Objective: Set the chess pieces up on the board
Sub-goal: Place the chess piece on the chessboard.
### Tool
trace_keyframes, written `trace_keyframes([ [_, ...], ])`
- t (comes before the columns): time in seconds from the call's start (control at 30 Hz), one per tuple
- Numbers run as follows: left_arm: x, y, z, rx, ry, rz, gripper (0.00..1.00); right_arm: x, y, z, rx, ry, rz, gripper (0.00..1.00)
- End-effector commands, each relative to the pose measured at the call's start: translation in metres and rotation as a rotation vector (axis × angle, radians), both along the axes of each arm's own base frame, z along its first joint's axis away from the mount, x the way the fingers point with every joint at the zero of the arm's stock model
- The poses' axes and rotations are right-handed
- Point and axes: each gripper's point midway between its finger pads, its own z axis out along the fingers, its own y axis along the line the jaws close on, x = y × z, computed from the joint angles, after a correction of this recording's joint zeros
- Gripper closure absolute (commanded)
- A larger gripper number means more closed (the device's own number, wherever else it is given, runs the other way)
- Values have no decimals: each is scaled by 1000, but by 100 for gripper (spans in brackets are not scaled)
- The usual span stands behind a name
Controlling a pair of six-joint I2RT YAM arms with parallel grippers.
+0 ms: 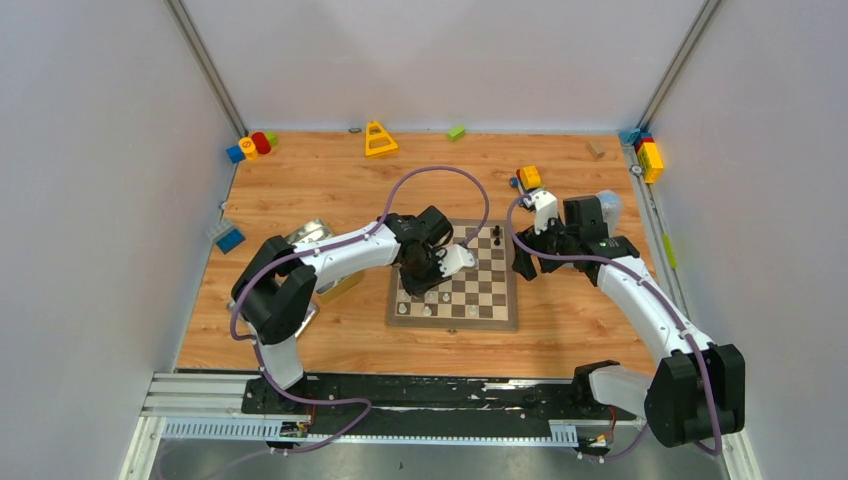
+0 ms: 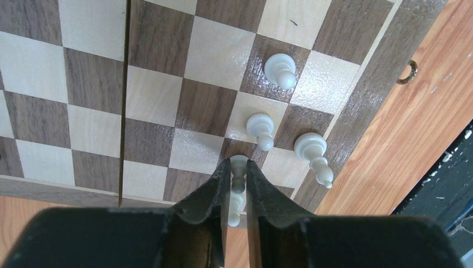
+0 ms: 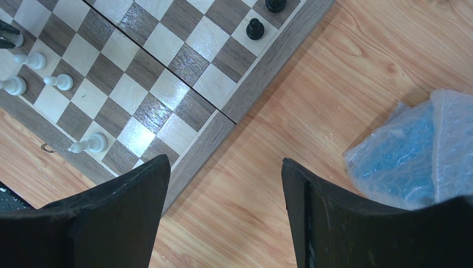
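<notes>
The board [image 1: 497,288] lies mid-table, and it also shows in the left wrist view [image 2: 95,111] and the right wrist view [image 3: 139,84]. My left gripper [image 2: 239,167] is shut on a white chess piece [image 2: 239,180] and stands over the board's near-left corner [image 1: 413,276]. Three white pieces [image 2: 260,127] stand on squares just beyond it. Two black pieces [image 3: 255,28] stand at the board's far right edge [image 1: 496,237]. My right gripper [image 3: 226,167] is open and empty over bare wood just right of the board [image 1: 524,262].
A blue bubble-wrap bag [image 3: 413,151] lies right of the right gripper. A silver tin [image 1: 310,235] sits under the left arm. Toy blocks lie along the back: a yellow triangle [image 1: 379,140], a green block [image 1: 456,132], an orange block [image 1: 529,177].
</notes>
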Motion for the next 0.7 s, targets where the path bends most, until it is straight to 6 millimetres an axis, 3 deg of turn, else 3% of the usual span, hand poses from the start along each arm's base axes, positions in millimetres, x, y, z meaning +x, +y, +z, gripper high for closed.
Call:
trace_keyframes([
  [0.0, 4, -3, -2, -3, -25, -12, 74, 4, 1, 12, 15, -54, 9, 25],
  [0.2, 5, -5, 11, -35, -53, -4, 52, 4, 2, 12, 16, -53, 12, 25],
  [0.47, 11, 4, 56, -135, -122, 36, 43, 3, 1, 12, 15, -54, 10, 25],
  [0.57, 31, 27, 73, -172, -164, 134, 42, 3, 1, 12, 14, -54, 11, 25],
  [0.67, 52, 67, 83, -149, -243, 283, 40, 3, 2, 12, 17, -54, 14, 25],
])
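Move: The white pawn is still between the left fingertips, its middle about 1 cm below the hand point, on its square in the second row. Level with it, one white pawn stands some 3 cm to the left and another about 3 cm to the right; a taller white piece is roughly 3 cm back and 2 cm to the right. The open piece box lies about 17 cm left and 6 cm ahead. From the right hand, the held pawn is some 23 cm left and 6 cm back. Staying almost in place at first, the left hand spreads its barely open fingers to a bit over half open and lets go of the white pawn. Then it lifts with growing speed, about 6 cm straight clear of the pawn's head, swinging roughly 3 cm forward and 3 cm left, with the wrist tilting and turning counter-clockwise, a little over 10 degrees in all. ##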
